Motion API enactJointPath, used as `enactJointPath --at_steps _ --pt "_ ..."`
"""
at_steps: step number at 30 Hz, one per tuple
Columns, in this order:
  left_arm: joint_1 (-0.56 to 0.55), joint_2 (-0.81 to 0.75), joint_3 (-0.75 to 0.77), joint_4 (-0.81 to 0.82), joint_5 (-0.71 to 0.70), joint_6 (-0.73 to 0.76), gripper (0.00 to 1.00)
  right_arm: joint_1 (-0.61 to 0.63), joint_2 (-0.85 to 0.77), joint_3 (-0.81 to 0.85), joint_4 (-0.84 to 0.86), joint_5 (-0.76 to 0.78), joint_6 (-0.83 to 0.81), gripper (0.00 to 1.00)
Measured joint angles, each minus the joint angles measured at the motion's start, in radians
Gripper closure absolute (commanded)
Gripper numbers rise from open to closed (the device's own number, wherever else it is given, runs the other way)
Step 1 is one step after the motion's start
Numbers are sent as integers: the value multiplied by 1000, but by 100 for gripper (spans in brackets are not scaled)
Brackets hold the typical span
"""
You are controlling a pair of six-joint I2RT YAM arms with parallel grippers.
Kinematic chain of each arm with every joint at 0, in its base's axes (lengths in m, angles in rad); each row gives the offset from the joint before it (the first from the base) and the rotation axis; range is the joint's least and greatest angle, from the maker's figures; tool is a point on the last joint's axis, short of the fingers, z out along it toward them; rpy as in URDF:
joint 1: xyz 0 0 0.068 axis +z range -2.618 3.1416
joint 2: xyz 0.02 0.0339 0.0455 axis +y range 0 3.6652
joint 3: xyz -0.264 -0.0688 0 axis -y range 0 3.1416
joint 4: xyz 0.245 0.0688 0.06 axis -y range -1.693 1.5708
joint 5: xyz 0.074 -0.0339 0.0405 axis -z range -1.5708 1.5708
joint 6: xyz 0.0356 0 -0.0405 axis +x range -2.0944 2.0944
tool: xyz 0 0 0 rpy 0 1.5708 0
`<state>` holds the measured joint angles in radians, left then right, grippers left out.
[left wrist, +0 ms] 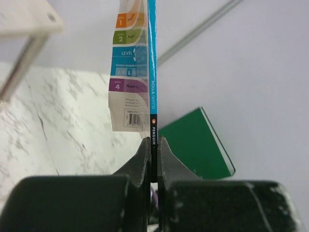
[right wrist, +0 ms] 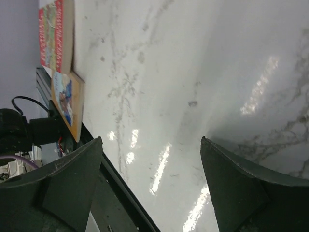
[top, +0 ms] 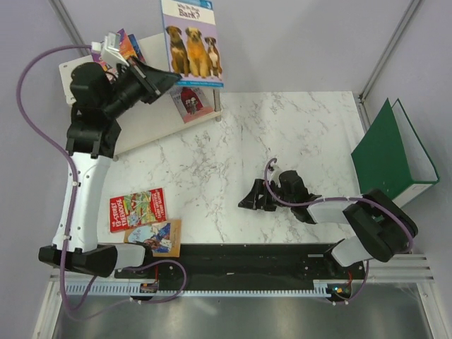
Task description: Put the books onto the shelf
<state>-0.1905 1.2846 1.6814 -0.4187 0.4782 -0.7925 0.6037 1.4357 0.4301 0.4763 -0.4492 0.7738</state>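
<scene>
My left gripper (top: 168,79) is raised over the shelf (top: 152,134) at the back left, shut on the lower edge of the white-blue dogs book (top: 192,42). In the left wrist view its blue spine (left wrist: 152,72) stands upright, pinched at my left gripper (left wrist: 153,145). Stacked books (top: 120,46) lie flat on the shelf's left end, and one with a red picture (top: 191,102) lies at its right end. The red Treehouse book (top: 138,208) and the orange-brown book (top: 157,238) lie flat at the front left. My right gripper (top: 251,198) rests low over the marble, open and empty.
The large green ring binder (top: 392,152) stands at the right edge, also seen as the green binder (left wrist: 198,145). A shelf board (left wrist: 29,17) and its silver leg (left wrist: 19,67) show at upper left. The right wrist view shows the red book (right wrist: 55,34) and the orange book (right wrist: 70,104) beyond my right gripper (right wrist: 150,140).
</scene>
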Motion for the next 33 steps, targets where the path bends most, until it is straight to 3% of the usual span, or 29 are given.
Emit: enactJointPath --at_steps 6,13,20,33 --pt "226 69 181 41 96 -78 98 18 73 -67 148 -28 18 9" --pt "489 169 126 252 278 -335 98 22 95 -90 227 -39 16 8" --pt "545 306 48 426 393 -528 98 27 111 -93 262 -47 16 8" --pt "649 278 -47 520 443 -566 98 27 137 -96 307 -62 20 6"
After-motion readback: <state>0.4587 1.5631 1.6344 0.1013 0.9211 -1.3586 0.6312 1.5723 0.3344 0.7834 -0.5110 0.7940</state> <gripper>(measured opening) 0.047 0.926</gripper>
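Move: My left hand already pinches the Why Do Dogs Bark book by its left edge, high up. The Roald Dahl book leaning on the upper shelf lies about 20 cm ahead, 18 cm to the left and 6 cm below; Jane Eyre sits just behind it, 2 cm farther right. The lower shelf's red-dress book is some 32 cm straight ahead and 37 cm down. From my empty right hand the Dahl book is about 33 cm ahead, 42 cm left and 36 cm up. I swing the Why Do Dogs Bark book left towards the leaning Dahl book with my left hand, first rising some 6 cm, then reaching forward and sinking back to about the starting height, and finally easing farther left. Overall I go about 20 cm left and 10 cm forward, rolling the hand's left side down by some 25 degrees and keeping the pinch. ##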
